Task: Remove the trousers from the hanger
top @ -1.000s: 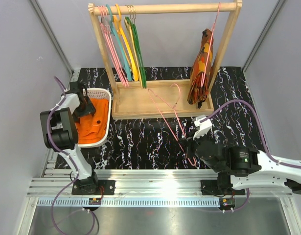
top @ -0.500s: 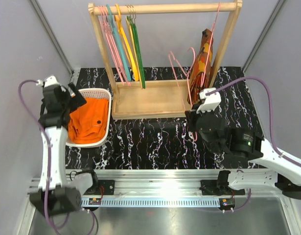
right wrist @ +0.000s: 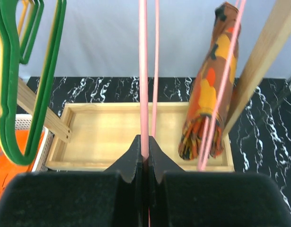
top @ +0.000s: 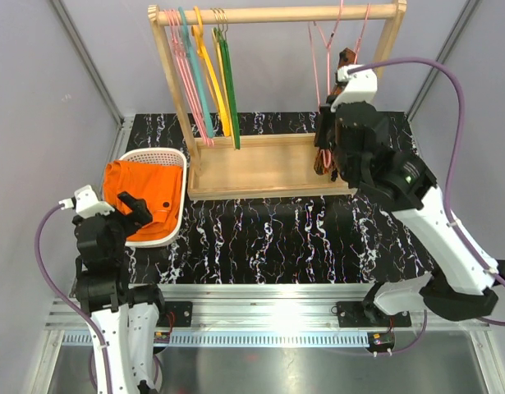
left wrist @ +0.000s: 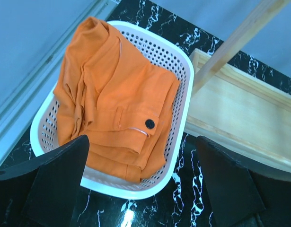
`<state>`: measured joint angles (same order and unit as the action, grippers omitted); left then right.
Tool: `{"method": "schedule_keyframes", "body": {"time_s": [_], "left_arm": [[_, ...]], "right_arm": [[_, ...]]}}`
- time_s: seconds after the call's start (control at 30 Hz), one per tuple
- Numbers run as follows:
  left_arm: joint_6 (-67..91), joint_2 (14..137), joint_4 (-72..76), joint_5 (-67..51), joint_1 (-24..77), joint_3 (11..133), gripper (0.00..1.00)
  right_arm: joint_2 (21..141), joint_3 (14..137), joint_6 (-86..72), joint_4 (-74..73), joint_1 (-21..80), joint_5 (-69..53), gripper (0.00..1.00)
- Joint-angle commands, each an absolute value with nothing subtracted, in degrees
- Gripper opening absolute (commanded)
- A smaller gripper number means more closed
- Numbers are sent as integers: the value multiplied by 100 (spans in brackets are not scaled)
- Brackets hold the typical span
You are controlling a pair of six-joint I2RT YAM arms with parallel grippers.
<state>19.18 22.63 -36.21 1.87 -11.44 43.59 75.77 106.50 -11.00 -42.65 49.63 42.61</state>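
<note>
The orange trousers (top: pixel 141 190) lie folded in the white basket (top: pixel 176 156) at the left, off the hanger. They fill the basket (left wrist: pixel 187 80) in the left wrist view, button side up (left wrist: pixel 118 106). My left gripper (top: pixel 135 210) hovers open just in front of the basket with nothing between its fingers (left wrist: pixel 60 184). My right gripper (top: pixel 326 121) is raised by the wooden rack and shut on the bare pink hanger (top: pixel 318 57), whose wire (right wrist: pixel 144 85) runs straight up from the jaws toward the rail. Whether its hook sits on the rail I cannot tell.
The wooden rack (top: pixel 277 13) stands on a wooden tray (top: pixel 260 168). Pink, teal, yellow and green hangers (top: pixel 204 74) hang at its left. A camouflage garment (right wrist: pixel 207 94) on another pink hanger hangs at the right, close beside my right gripper and the rack's post (right wrist: pixel 263 61).
My left gripper, already open and empty, rose from the trousers in the basket. My right arm lifted the pink hanger from the table up to the rail.
</note>
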Motion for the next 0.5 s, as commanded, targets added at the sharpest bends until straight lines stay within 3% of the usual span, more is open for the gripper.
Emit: {"method": "schedule_keyframes", "body": {"time_s": [0.0,0.27,0.47], "left_arm": [[1846,2083,-3278,-141,-1160,4306,99],[1819,2214,-3234,-316,-1143,4280,99],[1802,2355,-3226,-395,-1090,4280,99]], "right_arm": [[8067,11293,-756,-4113,4633,3798,0],[8893,11681,-957,-3858,3719,3200,0],[8974,11312,-949,-3630,3358,2716,0]]}}
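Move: The right hand already grips the empty pink hanger; its goal, the free stretch of rail, lies about 15 cm ahead, straight on, and some 22 cm above it. The camouflage trousers hang roughly 15 cm ahead and 7 cm to the right, their middle some 15 cm lower. The green hangers are about 13 cm ahead, 20 cm left and 5 cm up. From the left hand that stretch of rail is roughly 24 cm ahead, 43 cm right and 42 cm up. Forward first and nearly level, then forward and down: the right arm carries the pink hanger about 10 cm out towards the rack, sinking some 5 cm over the later part to bring the hook onto the rail. The fingers stay shut on the hanger while the hand tips slightly downward, passing towards the left side of the camouflage trousers. ##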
